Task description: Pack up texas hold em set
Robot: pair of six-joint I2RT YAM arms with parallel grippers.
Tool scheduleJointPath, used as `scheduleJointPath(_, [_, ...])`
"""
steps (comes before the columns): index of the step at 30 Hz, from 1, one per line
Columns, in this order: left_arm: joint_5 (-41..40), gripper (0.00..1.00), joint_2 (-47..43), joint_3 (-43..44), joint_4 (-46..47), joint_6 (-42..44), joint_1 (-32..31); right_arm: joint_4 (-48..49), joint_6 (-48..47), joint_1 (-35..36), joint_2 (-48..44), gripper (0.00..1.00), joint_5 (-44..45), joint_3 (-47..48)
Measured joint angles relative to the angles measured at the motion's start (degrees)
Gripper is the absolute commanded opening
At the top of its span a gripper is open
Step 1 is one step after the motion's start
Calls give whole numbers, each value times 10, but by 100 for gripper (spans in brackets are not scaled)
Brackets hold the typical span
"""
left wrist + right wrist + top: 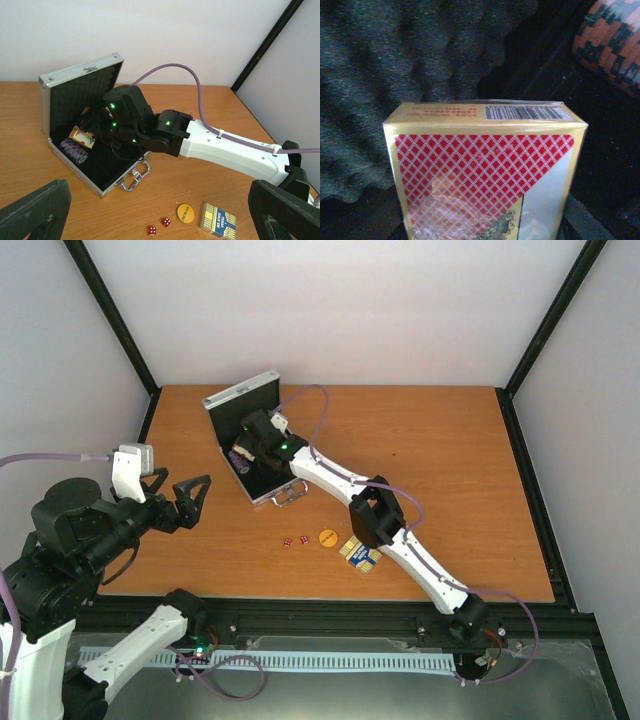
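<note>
The silver case (pixel 243 400) stands open at the table's back left, its black foam lid (pixel 80 70) upright. My right gripper (pixel 250 445) reaches inside it, shut on a red-backed card deck (pixel 485 170); its fingers are hidden behind that deck. In the left wrist view, the red deck (pixel 82 136) hangs just above a purple chip stack (pixel 74 150) lying in the case. On the table in front lie two red dice (pixel 165 221), an orange button (pixel 185 213) and a blue card deck (pixel 218 220). My left gripper (pixel 185 498) hovers open at the left, holding nothing.
The case handle (pixel 134 176) points toward the dice. My right arm (pixel 400 540) stretches diagonally over the table, passing just above the blue deck (pixel 360 554). A purple cable (pixel 195 85) arcs over that arm. Black frame posts edge the table.
</note>
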Motion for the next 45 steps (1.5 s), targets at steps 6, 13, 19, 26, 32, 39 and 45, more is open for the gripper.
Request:
scheduleJointPath(6, [0, 100, 0, 1, -9, 0, 0, -20, 17, 2, 0, 10, 26, -3])
scheduleJointPath(13, [1, 100, 0, 1, -14, 0, 0, -31, 26, 3, 0, 29, 31, -5])
scheduleJointPath(19, [1, 100, 0, 1, -16, -1, 0, -31, 25, 3, 0, 57, 30, -9])
scheduleJointPath(26, [1, 100, 0, 1, -18, -1, 0, -30, 17, 2, 0, 92, 27, -9])
scheduleJointPath(32, [1, 100, 0, 1, -18, -2, 0, -35, 5, 3, 0, 100, 25, -9])
scheduleJointPath(39, [0, 100, 0, 1, -18, -5, 0, -42, -7, 2, -11, 100, 17, -10])
scheduleJointPath(45, [-1, 100, 0, 1, -18, -5, 0, -76, -33, 2, -54, 100, -10, -15])
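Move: Directly beneath the right hand, about 5 cm down inside the open case, is the spot for the card box it already holds. The purple chip roll lies some 4 cm left and 2 cm back of the hand, the orange chip roll about 6 cm right and 2 cm ahead, both roughly 6 cm below. The case handle is some 12 cm back and 11 cm right, 7 cm down. From the left hand the spot is about 32 cm ahead, 2 cm right, 37 cm below. Easing the held card box down about 1.5 cm and a centimetre to the right, the right hand sets it between the two chip rolls and stays there nearly still. The fingers then spread from the box's width to fully open, releasing it, and the hand climbs some 4.5 cm, drawing slightly back, clear of the box. ##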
